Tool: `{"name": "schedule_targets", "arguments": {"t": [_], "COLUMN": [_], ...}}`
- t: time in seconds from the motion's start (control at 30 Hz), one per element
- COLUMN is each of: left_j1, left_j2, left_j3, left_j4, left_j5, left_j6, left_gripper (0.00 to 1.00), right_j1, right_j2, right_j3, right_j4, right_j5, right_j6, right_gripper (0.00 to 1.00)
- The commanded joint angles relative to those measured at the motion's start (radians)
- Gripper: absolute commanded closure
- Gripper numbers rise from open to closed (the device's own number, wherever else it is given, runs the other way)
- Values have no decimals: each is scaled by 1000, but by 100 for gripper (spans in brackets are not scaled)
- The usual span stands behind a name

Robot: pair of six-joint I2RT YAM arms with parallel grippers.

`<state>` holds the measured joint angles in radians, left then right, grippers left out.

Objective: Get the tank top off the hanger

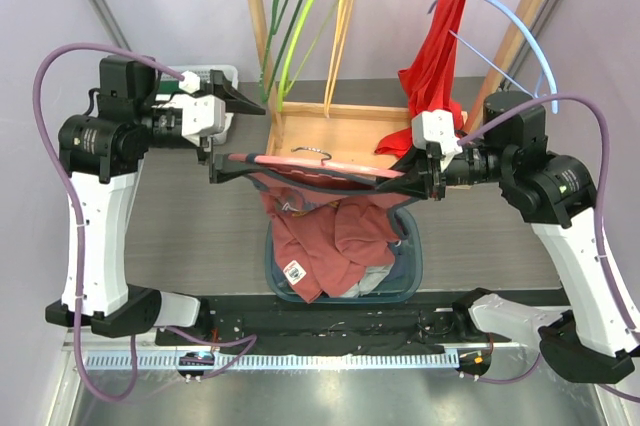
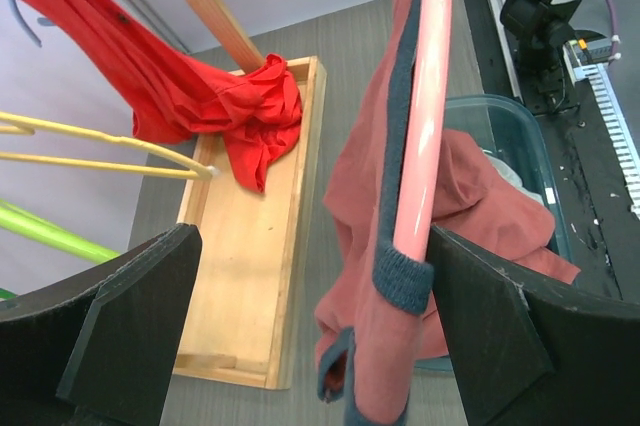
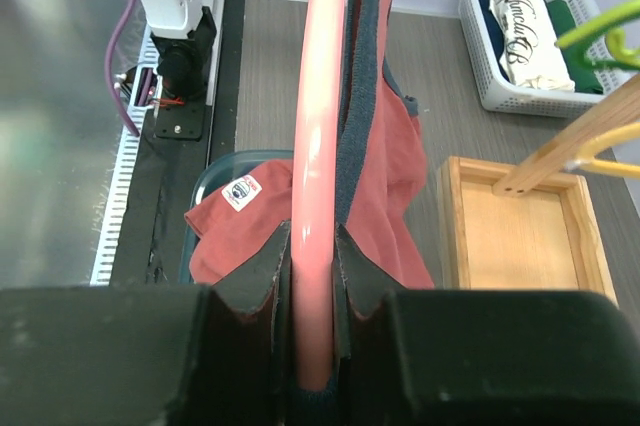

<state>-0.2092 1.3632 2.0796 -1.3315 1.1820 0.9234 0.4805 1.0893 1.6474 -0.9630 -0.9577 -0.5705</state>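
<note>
A pink hanger is held level above the bin. The tank top, rust red with dark blue trim, droops from it into the bin. My right gripper is shut on the hanger's right end; in the right wrist view the pink bar runs straight out of the shut gripper, with the tank top hanging beside it. My left gripper stands wide open at the hanger's left end. In the left wrist view that end, wrapped in a blue-trimmed strap of the tank top, lies close to the right finger.
A blue-green bin sits under the hanger. Behind it stands a wooden rack with a tray base, carrying green and yellow hangers and a red garment on a light blue hanger. A white basket with folded clothes sits at the far left.
</note>
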Motion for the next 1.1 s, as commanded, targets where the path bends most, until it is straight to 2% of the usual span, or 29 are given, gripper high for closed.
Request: {"name": "schedule_targets", "arguments": {"t": [0.0,0.1,0.2,0.33,0.37,0.4,0.57,0.67,0.77,0.8,0.83,1.07], "left_j1": [-22,-33,-51,-81,-91,-94,-101,-110,-111,-113,-113,-114], "left_j2": [-6,-12,-19,-21,-21,-21,-18,-16,-22,-27,-30,-33], "left_j3": [28,14,-27,-64,-72,-82,-79,-82,-102,-108,-122,-150], "left_j4": [-330,-331,-331,-330,-330,-330,-330,-328,-308,-298,-273,-172], "left_j5": [34,25,11,-13,-30,-38,-61,-76,-88,-94,-99,-151], "left_j6": [23,11,-1,-40,-43,-46,-37,-41,-49,-58,-72,-208], "left_gripper": [1,4,11,40,43,45,42,45,71,89,99,100], "right_j1": [3,3,3,3,3,1,3,3,3,1,3,3], "right_j2": [14,18,18,27,29,27,26,11,-3,-14,-17,-39], "right_j3": [35,43,43,43,42,40,15,-23,-78,-102,-112,-130], "right_j4": [116,133,153,167,173,184,216,271,323,336,337,363], "right_j5": [-76,-72,-62,-41,-36,-36,-36,17,48,54,54,121], "right_j6": [44,57,64,77,84,87,112,170,216,224,225,241], "right_gripper": [99,99,99,99,99,99,99,99,99,99,99,99]}}
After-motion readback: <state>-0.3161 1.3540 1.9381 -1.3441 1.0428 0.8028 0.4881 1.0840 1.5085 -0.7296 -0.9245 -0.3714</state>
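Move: The left hand, wide open and pointing right, has the strap-covered left end of the pink hanger about 3 cm below its fingertips, some 2 cm nearer the base and 1 cm to its left. The tub of clothes is about 9 cm back, 17 cm right and 40 cm below; the rack's wooden tray is about 16 cm ahead, 20 cm right and 43 cm below. From the right hand, which grips the hanger's other end, that left end lies some 26 cm left, 3 cm ahead and level. The left hand sinks about 5 cm onto the left end of the pink hanger, easing slightly back and right as its fingers close from wide open to about half, then tips down some 15 degrees and keeps sinking with the bunched strap and hanger end between the fingers. The right hand keeps its pinch on the other end and carries it about 2 cm forward and a little left, towards the left hand, first rising slightly and then dipping about 2 cm near the end. ##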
